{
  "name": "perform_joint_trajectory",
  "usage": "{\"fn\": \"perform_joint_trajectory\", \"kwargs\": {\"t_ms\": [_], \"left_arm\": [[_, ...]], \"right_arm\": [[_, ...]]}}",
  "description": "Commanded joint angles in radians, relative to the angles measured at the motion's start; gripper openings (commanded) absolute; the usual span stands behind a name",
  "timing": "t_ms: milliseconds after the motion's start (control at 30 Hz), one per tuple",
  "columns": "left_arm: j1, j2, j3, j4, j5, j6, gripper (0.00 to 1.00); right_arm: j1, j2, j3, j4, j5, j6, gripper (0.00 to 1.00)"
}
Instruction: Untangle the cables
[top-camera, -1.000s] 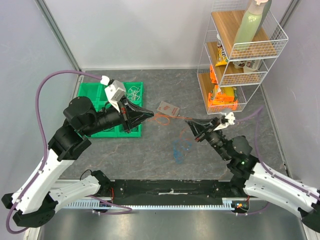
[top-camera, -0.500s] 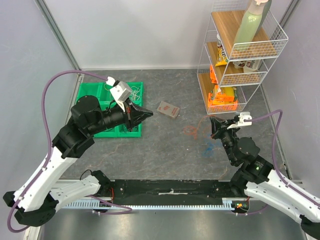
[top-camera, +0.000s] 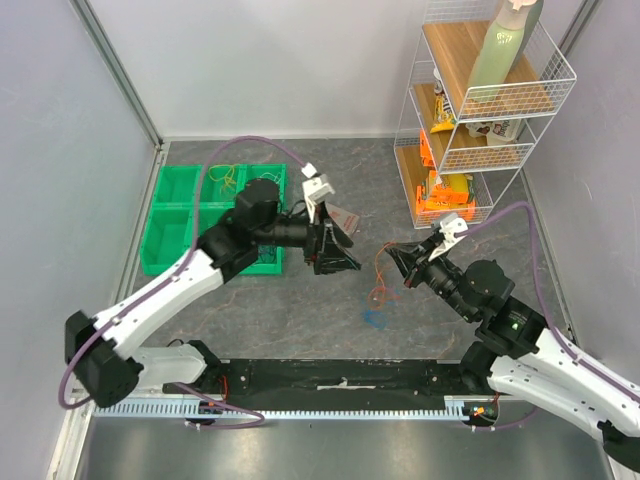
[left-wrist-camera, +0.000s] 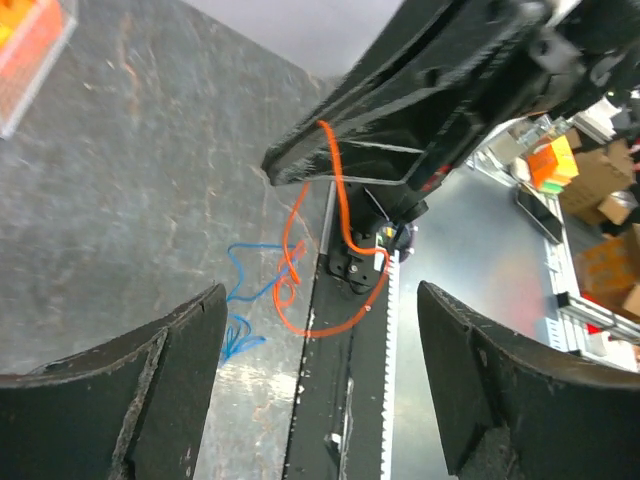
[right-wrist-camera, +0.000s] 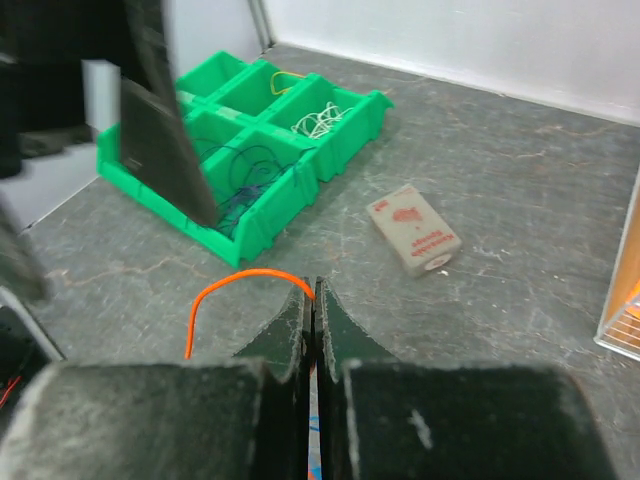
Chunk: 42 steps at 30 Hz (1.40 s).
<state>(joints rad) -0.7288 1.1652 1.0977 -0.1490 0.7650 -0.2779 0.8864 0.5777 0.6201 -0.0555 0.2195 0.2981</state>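
My right gripper is shut on an orange-red cable, which hangs from its tip in a loop above the table. The right wrist view shows that cable arching left out of the closed jaws of the right gripper. A blue cable lies loose on the table below it. My left gripper is open just left of the right one, nothing between its fingers. Its wrist view looks between the wide fingers of the left gripper at the orange-red cable and the blue cable.
A green bin tray sits at the left, with a yellow cable, a white cable and a dark purple cable in separate compartments. A small card box lies mid-table. A wire shelf rack stands at the back right.
My left arm swung from the green tray to the middle of the table and opened its jaws. My right gripper came back left, still pinching the orange-red cable.
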Motion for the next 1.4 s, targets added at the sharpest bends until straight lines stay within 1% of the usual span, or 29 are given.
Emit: {"fn": "perform_joint_trajectory", "kwargs": {"t_ms": [0, 100, 167, 267, 333, 367, 433, 500, 600, 633, 667, 700, 767, 867, 900, 967, 1033, 1100, 1200, 1300, 1367], "left_arm": [[-0.035, 0.077, -0.007, 0.193, 0.095, -0.125, 0.83], [-0.049, 0.123, -0.01, 0.268, 0.12, -0.174, 0.82], [-0.054, 0.139, -0.018, 0.308, 0.134, -0.202, 0.77], [-0.064, 0.163, -0.024, 0.327, 0.137, -0.228, 0.66], [-0.069, 0.188, -0.015, 0.303, 0.129, -0.225, 0.58], [-0.07, 0.2, -0.007, 0.284, 0.125, -0.218, 0.51], [-0.072, 0.224, 0.017, 0.215, 0.102, -0.199, 0.42], [-0.073, 0.243, 0.04, 0.157, 0.102, -0.176, 0.37], [-0.075, 0.251, 0.051, 0.131, 0.137, -0.164, 0.33], [-0.077, 0.248, 0.053, 0.121, 0.138, -0.155, 0.23], [-0.077, 0.242, 0.051, 0.115, 0.134, -0.149, 0.11], [-0.077, 0.234, 0.05, 0.108, 0.12, -0.139, 0.02], [-0.078, 0.211, 0.042, 0.106, 0.099, -0.127, 0.02], [-0.101, 0.163, 0.036, 0.146, 0.089, -0.11, 0.02], [-0.113, 0.142, 0.039, 0.179, 0.092, -0.113, 0.02], [-0.132, 0.113, 0.054, 0.227, 0.129, -0.141, 0.02], [-0.156, 0.102, 0.092, 0.253, 0.169, -0.191, 0.02], [-0.181, 0.109, 0.134, 0.255, 0.181, -0.227, 0.02], [-0.193, 0.103, 0.171, 0.259, 0.189, -0.262, 0.02], [-0.193, 0.062, 0.188, 0.241, 0.157, -0.245, 0.02], [-0.193, 0.038, 0.217, 0.191, 0.134, -0.21, 0.02]], "right_arm": [[-0.001, 0.014, 0.05, -0.035, -0.126, -0.017, 0.0], [0.0, 0.027, 0.046, -0.023, -0.15, -0.01, 0.0], [0.0, 0.039, 0.046, -0.015, -0.167, -0.007, 0.0], [0.002, 0.048, 0.044, -0.007, -0.186, 0.001, 0.0], [0.002, 0.042, 0.04, 0.0, -0.192, 0.007, 0.0], [0.0, 0.04, 0.038, 0.006, -0.193, 0.012, 0.0], [0.0, 0.039, 0.038, 0.008, -0.192, 0.015, 0.0], [0.0, 0.034, 0.038, 0.006, -0.18, 0.022, 0.0], [0.0, 0.028, 0.036, 0.01, -0.167, 0.03, 0.0], [0.0, 0.027, 0.036, 0.011, -0.166, 0.03, 0.0], [0.0, 0.025, 0.036, 0.01, -0.163, 0.032, 0.0], [0.0, 0.024, 0.036, 0.009, -0.161, 0.032, 0.0], [0.002, 0.027, 0.038, 0.011, -0.163, 0.033, 0.01], [0.002, 0.036, 0.027, 0.025, -0.144, 0.041, 0.1], [0.0, 0.037, 0.021, 0.029, -0.12, 0.059, 0.11], [0.0, 0.045, 0.003, 0.048, -0.054, 0.105, 0.14], [0.0, 0.056, -0.031, 0.135, -0.02, 0.151, 0.16], [0.0, 0.08, -0.068, 0.201, -0.017, 0.193, 0.19], [0.002, 0.158, -0.106, 0.31, -0.032, 0.236, 0.21], [-0.001, 0.23, -0.157, 0.367, -0.008, 0.265, 0.22], [-0.001, 0.258, -0.2, 0.372, 0.052, 0.298, 0.22]]}}
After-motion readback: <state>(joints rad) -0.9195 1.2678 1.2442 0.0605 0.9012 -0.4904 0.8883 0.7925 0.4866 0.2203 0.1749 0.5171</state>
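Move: My right hand already pinches the orange cable, whose looped stretch hangs about 4 cm below its fingertips, 2 cm back and 2 cm to the left. From my open left hand that stretch lies some 6 cm to the right, about 1 cm back and 5 cm lower. The blue cable dangles about 20 cm below my right hand, 3 cm back and 2 cm left; the pale box lies on the table some 22 cm ahead of that hand, 12 cm left and 25 cm down. I take my left hand about 5 cm right and 5 cm down to the orange cable, shutting its fingers on the cable beside my right fingertips while my right hand eases slightly left, back and down to meet it. Then my right fingers open partway and let go; my left hand lifts the cable some 12 cm and draws back about 6, as my right hand sinks about 5 cm, reaching forward and left. ##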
